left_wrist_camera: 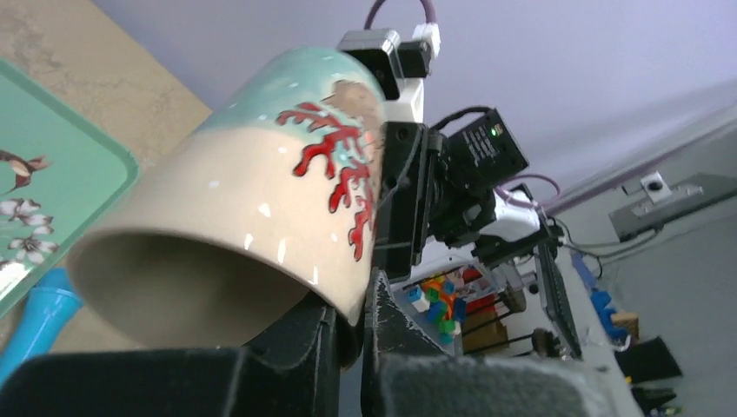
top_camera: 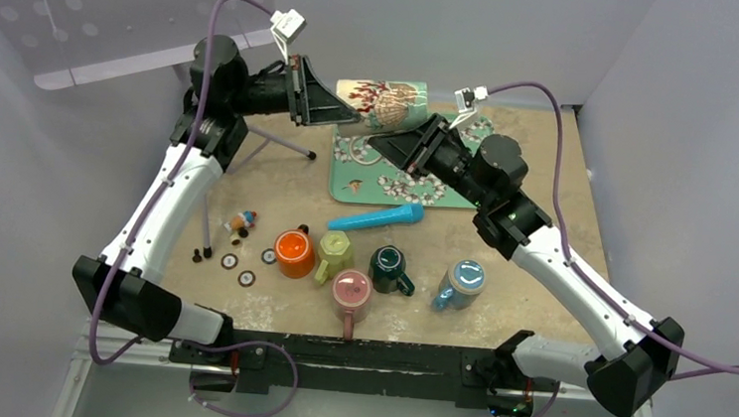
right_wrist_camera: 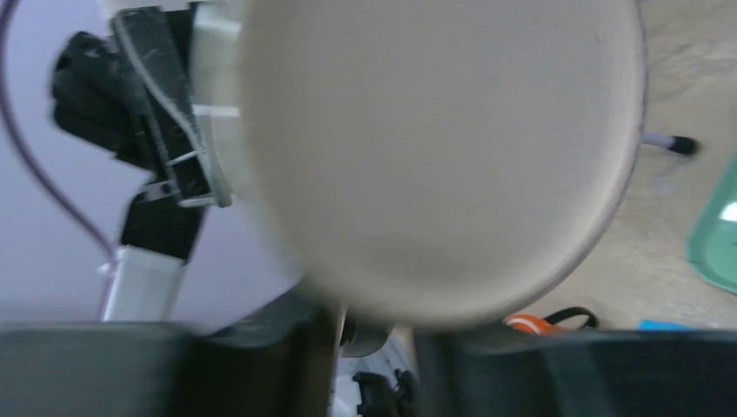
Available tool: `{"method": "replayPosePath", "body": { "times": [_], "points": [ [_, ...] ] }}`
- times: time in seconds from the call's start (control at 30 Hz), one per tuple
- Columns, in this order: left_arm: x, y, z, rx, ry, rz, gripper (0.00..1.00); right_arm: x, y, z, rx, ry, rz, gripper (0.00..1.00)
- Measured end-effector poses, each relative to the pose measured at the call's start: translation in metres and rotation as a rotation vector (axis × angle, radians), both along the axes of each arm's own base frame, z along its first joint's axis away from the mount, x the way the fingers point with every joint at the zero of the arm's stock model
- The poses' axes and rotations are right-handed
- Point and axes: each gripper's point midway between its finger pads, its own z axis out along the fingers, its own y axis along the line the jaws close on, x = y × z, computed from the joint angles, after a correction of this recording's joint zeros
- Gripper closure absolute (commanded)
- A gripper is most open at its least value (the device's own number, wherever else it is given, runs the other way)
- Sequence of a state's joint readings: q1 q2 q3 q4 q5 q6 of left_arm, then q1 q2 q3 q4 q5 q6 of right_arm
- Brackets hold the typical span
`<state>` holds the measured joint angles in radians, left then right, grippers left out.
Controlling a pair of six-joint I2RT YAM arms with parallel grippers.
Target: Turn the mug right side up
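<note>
A large cream and teal mug (top_camera: 386,100) with a red coral pattern hangs on its side in the air above the green tray (top_camera: 348,182). Its mouth faces the left arm. My left gripper (top_camera: 353,113) is shut on the mug's rim (left_wrist_camera: 348,300), one finger inside the mouth and one outside (left_wrist_camera: 369,287). My right gripper (top_camera: 382,148) is at the mug's other end. In the right wrist view the mug's flat cream base (right_wrist_camera: 434,148) fills the frame, and the right gripper's blurred dark fingers are opening just under that base.
Several small mugs stand near the front: orange (top_camera: 294,252), yellow-green (top_camera: 334,256), dark green (top_camera: 389,268), pink (top_camera: 351,292) and blue (top_camera: 461,283). A blue cone-shaped thing (top_camera: 377,217) lies by the tray. Small parts (top_camera: 240,223) are scattered at the left. A tripod (top_camera: 281,142) stands behind the left arm.
</note>
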<state>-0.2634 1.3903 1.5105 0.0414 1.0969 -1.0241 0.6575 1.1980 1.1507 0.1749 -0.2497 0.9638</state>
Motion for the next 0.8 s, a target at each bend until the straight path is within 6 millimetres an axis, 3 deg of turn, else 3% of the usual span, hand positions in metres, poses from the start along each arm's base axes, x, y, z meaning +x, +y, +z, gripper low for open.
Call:
{"method": "replayPosePath", "body": {
  "times": [0.07, 0.17, 0.3, 0.4, 0.47, 0.63, 0.8],
  "points": [
    [0.007, -0.004, -0.010, 0.044, 0.027, 0.030, 1.00, 0.008, -0.004, -0.015, -0.035, 0.024, -0.037, 0.21],
    [0.029, -0.011, -0.047, 0.204, 0.049, 0.156, 1.00, 0.030, -0.019, -0.051, -0.137, 0.091, -0.145, 0.06],
    [0.053, -0.011, -0.124, 0.535, -0.002, 0.288, 1.00, 0.053, -0.037, -0.116, -0.320, 0.218, -0.253, 0.03],
    [0.067, -0.002, -0.187, 0.816, -0.029, 0.305, 1.00, 0.059, -0.047, -0.170, -0.468, 0.332, -0.292, 0.03],
    [0.082, 0.005, -0.223, 0.987, -0.049, 0.296, 1.00, 0.058, -0.055, -0.193, -0.537, 0.381, -0.311, 0.03],
    [0.134, 0.010, -0.281, 1.244, -0.119, 0.241, 1.00, 0.055, -0.079, -0.213, -0.649, 0.414, -0.356, 0.03],
    [0.177, 0.002, -0.304, 1.327, -0.233, 0.197, 1.00, 0.057, -0.092, -0.211, -0.714, 0.405, -0.377, 0.03]
  ]
}}
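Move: The left fingers already pinch the rim of the sideways mug. From this hand, the middle of the green tray is about 23 cm ahead, 14 cm to the right and some 44 cm below; the blue microphone lies roughly 8 cm ahead and 6 cm right, as far down. From the right hand, still closed on the same mug, the tray's middle is about 23 cm ahead and 10 cm right, the microphone some 8 cm ahead and 2 cm right, both around 39 cm below. Down and then increasingly forward, about 30 cm down and 18 cm out, the left hand carries the mug by its rim towards the left part of the tray, rolling some 75 degrees so its fingers swing from pointing right to pointing down. The right fingers open wide, letting go of the mug, seemingly its handle, as that hand sinks about 21 cm and backs off rightward with a little forward drift, fingertips tipping down. ##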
